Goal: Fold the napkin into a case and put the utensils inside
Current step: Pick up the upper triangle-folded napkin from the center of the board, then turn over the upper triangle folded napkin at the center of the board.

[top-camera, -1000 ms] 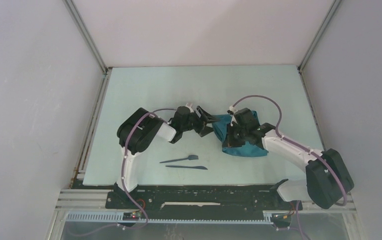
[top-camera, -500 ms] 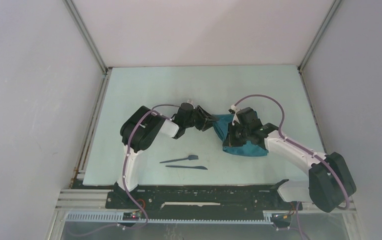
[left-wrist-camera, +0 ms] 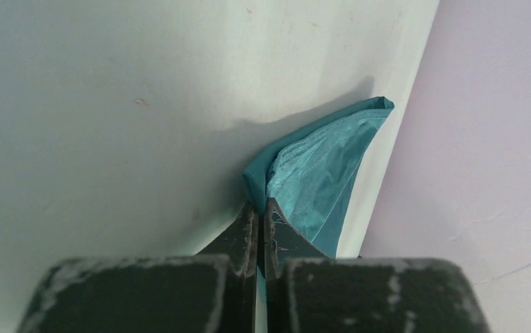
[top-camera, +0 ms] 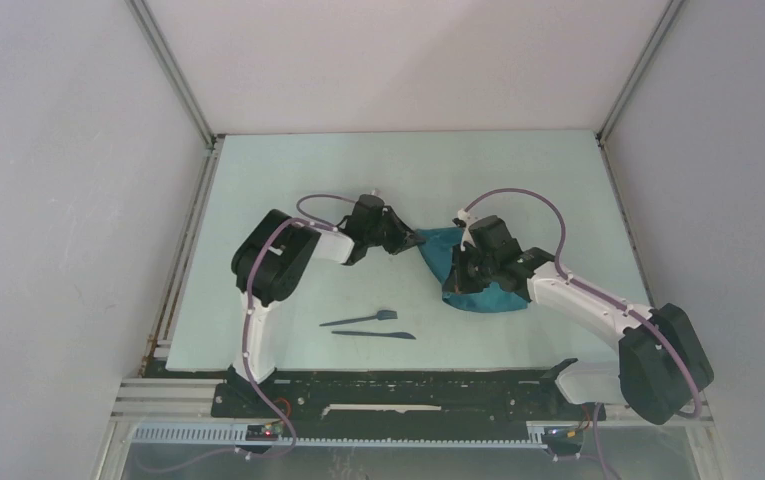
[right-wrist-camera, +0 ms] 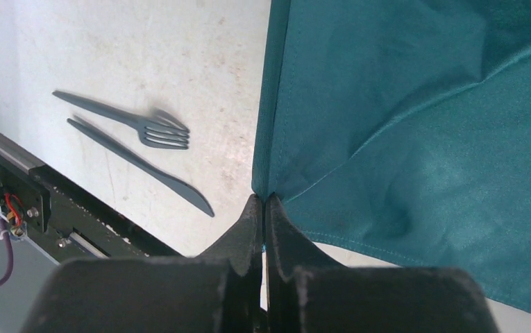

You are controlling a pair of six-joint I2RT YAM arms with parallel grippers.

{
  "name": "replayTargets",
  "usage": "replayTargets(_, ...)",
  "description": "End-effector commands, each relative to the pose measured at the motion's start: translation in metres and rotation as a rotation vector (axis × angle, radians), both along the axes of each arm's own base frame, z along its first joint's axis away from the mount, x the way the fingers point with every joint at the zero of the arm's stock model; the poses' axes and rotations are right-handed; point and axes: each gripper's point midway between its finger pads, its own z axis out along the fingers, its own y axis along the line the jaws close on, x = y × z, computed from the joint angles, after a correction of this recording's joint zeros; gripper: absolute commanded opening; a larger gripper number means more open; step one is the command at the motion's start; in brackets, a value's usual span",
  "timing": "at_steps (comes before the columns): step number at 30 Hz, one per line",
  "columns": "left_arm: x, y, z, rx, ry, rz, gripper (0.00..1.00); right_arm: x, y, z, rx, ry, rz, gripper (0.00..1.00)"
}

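The teal-green napkin (top-camera: 458, 275) lies bunched mid-table between the two arms. My left gripper (top-camera: 408, 240) is shut on the napkin's left corner, and cloth (left-wrist-camera: 318, 173) fans out past its tips (left-wrist-camera: 259, 207). My right gripper (top-camera: 455, 272) is shut on another edge of the napkin (right-wrist-camera: 415, 132), pinching a fold at its tips (right-wrist-camera: 262, 201). The two dark utensils lie side by side on the table to the near left: a fork (top-camera: 360, 319) (right-wrist-camera: 144, 125) and a knife (top-camera: 374, 335) (right-wrist-camera: 144, 165). No folded case shows.
The pale table (top-camera: 288, 190) is walled on three sides by white panels (top-camera: 408, 60). A black rail with the arm bases (top-camera: 398, 392) runs along the near edge, just in front of the utensils.
The left gripper has lowered onto the napkin's left corner and shut on it, pulling that corner to a point. The right gripper stays shut on the napkin.
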Motion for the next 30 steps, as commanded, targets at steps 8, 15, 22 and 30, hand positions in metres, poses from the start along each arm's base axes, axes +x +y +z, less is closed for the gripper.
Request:
replayTargets(8, 0.031, 0.129, 0.117, 0.214, -0.209, 0.122, 0.0, -0.014, 0.116, 0.061, 0.19, -0.079, 0.215, 0.0)
replayTargets(15, 0.031, 0.223, 0.199, 0.483, -0.304, 0.216, 0.0, -0.021, 0.204, 0.137, 0.524, -0.049, 0.366, 0.0)
replayTargets(22, 0.067, 0.203, 0.228, 0.573, -0.393, 0.208, 0.0, 0.006, 0.2, 0.145, 0.72, 0.056, 0.332, 0.0)
replayTargets(30, 0.131, 0.094, 0.14, 0.58, -0.335, 0.042, 0.0, 0.037, 0.112, 0.047, 0.742, 0.201, 0.143, 0.0)
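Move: Between both pinched grips hangs the near-left and far-left edge of the napkin. Its middle lies about 14 cm right and 8 cm back of the left hand, or about 9 cm right and 8 cm ahead of the right hand. The bare board it is swung over is some 15 cm left of the left hand, and 20 cm left and 14 cm ahead of the right. From the right hand, the fork is 19 cm left and 4 cm back, the knife 16 cm left and 8 cm back. Swinging the napkin by its left edge, both hands keep their pinch and sweep some 20 cm left while rising, the left hand by about 23 cm and the right by 14. Then both turn back right by 6 to 8 cm, sinking and easing forward, still well above their starting height or level with it. Each hand rolls its left side up, by about 30 degrees (left) and 40 (right). ##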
